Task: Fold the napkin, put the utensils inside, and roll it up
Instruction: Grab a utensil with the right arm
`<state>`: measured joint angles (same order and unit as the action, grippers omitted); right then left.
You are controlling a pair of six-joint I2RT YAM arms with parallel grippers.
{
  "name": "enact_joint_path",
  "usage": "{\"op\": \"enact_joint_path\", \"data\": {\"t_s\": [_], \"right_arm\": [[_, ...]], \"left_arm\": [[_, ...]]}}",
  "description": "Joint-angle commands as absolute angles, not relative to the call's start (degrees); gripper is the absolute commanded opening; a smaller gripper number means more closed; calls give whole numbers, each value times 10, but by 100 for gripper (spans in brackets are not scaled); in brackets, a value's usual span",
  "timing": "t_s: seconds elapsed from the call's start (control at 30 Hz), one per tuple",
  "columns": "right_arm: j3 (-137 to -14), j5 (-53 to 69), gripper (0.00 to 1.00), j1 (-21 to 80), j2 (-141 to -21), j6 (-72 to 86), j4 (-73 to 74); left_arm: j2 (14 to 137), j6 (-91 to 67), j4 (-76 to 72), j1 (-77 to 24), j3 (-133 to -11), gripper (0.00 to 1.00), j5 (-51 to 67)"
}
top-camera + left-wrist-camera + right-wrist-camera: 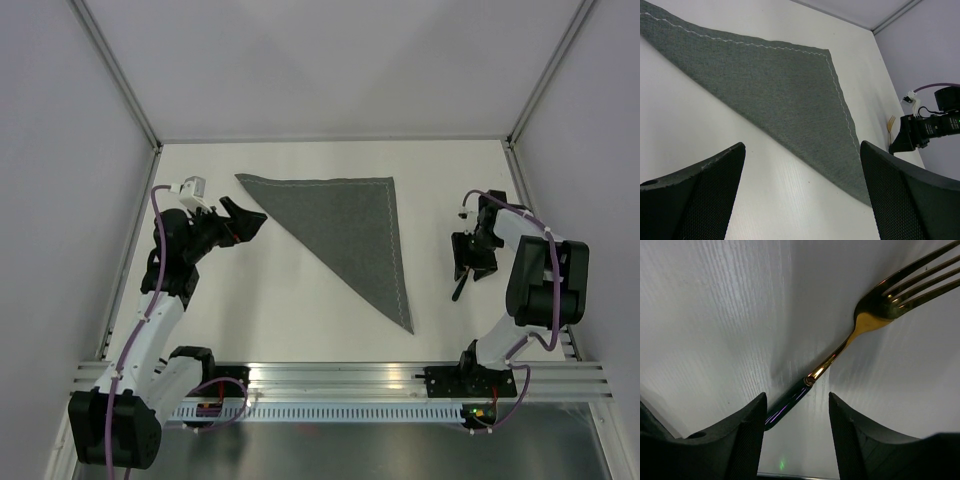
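The napkin (pixel 345 225) lies flat on the table as a dark grey triangle, with its stitched edges along the far and right sides (pixel 775 90). My left gripper (pixel 248 218) hovers at the napkin's left corner, open and empty (pixel 802 150). On the right, the fork (pixel 840 350) rests on the table with its gold head pointing away. Its dark handle (pixel 458 290) runs between my right gripper's open jaws (pixel 797 400), close to the left finger. The right gripper (pixel 470 262) stands over the fork and is apart from the napkin. The left wrist view catches the fork's gold head (pixel 890 125).
An aluminium rail (pixel 340 378) runs along the near table edge by both arm bases. Pale enclosure walls with metal posts (pixel 120 75) bound the table on the left, far and right sides.
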<state>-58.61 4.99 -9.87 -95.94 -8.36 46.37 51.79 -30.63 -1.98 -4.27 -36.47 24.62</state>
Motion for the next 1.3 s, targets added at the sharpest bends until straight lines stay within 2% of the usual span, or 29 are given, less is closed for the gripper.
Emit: {"op": "enact_joint_path", "data": {"t_s": [0.0,0.13,0.2,0.33,0.43,0.47,0.57,0.7,0.97,1.27], "right_arm": [[-581,14,58,-98,-977,-61,461],[-575,17,56,-98,-993,-60,456],[-570,16,47,-99,-993,-62,454],[-567,19,36,-99,-993,-68,451],[-563,23,31,-98,-1002,-73,446],[-563,24,22,-98,-1003,-76,446],[-565,25,10,-96,-1004,-85,445],[-591,16,0,-90,-1000,-98,446],[-603,4,0,-84,-971,-143,429],[-676,23,0,-76,-953,-178,457]], "left_arm": [[521,-316,-50,-44,-370,100,258],[527,-315,-49,-44,-371,100,257],[530,-315,-49,-44,-372,100,256],[534,-314,-50,-44,-374,100,255],[538,-313,-49,-43,-374,100,254],[537,-313,-49,-44,-375,100,254],[539,-313,-49,-44,-374,100,252],[541,-314,-49,-44,-375,100,252],[547,-316,-47,-43,-378,100,246],[560,-321,-47,-44,-387,100,240]]}}
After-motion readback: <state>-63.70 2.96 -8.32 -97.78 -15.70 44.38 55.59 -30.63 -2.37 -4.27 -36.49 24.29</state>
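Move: The fork lies almost straight under the open right fingers: its middle is about 2 cm ahead, 1 cm right and 2 cm below. The green handle crosses beneath the gap, and the tines point forward and right. The folded napkin's middle is roughly 15 cm ahead and 33 cm left of this hand, also 2 cm lower. From the left hand the fork is some 58 cm right, about 7 cm back and 22 cm below. Down about 1.5 cm goes the right hand, easing slightly back, onto the top of the fork's handle; there it holds still while the half-open fingers close and pinch the handle just below the gold neck. With the grip kept, it then speeds off forward, some 4 cm, while rising about 2.5 cm and turning roughly 10 degrees counter-clockwise. ##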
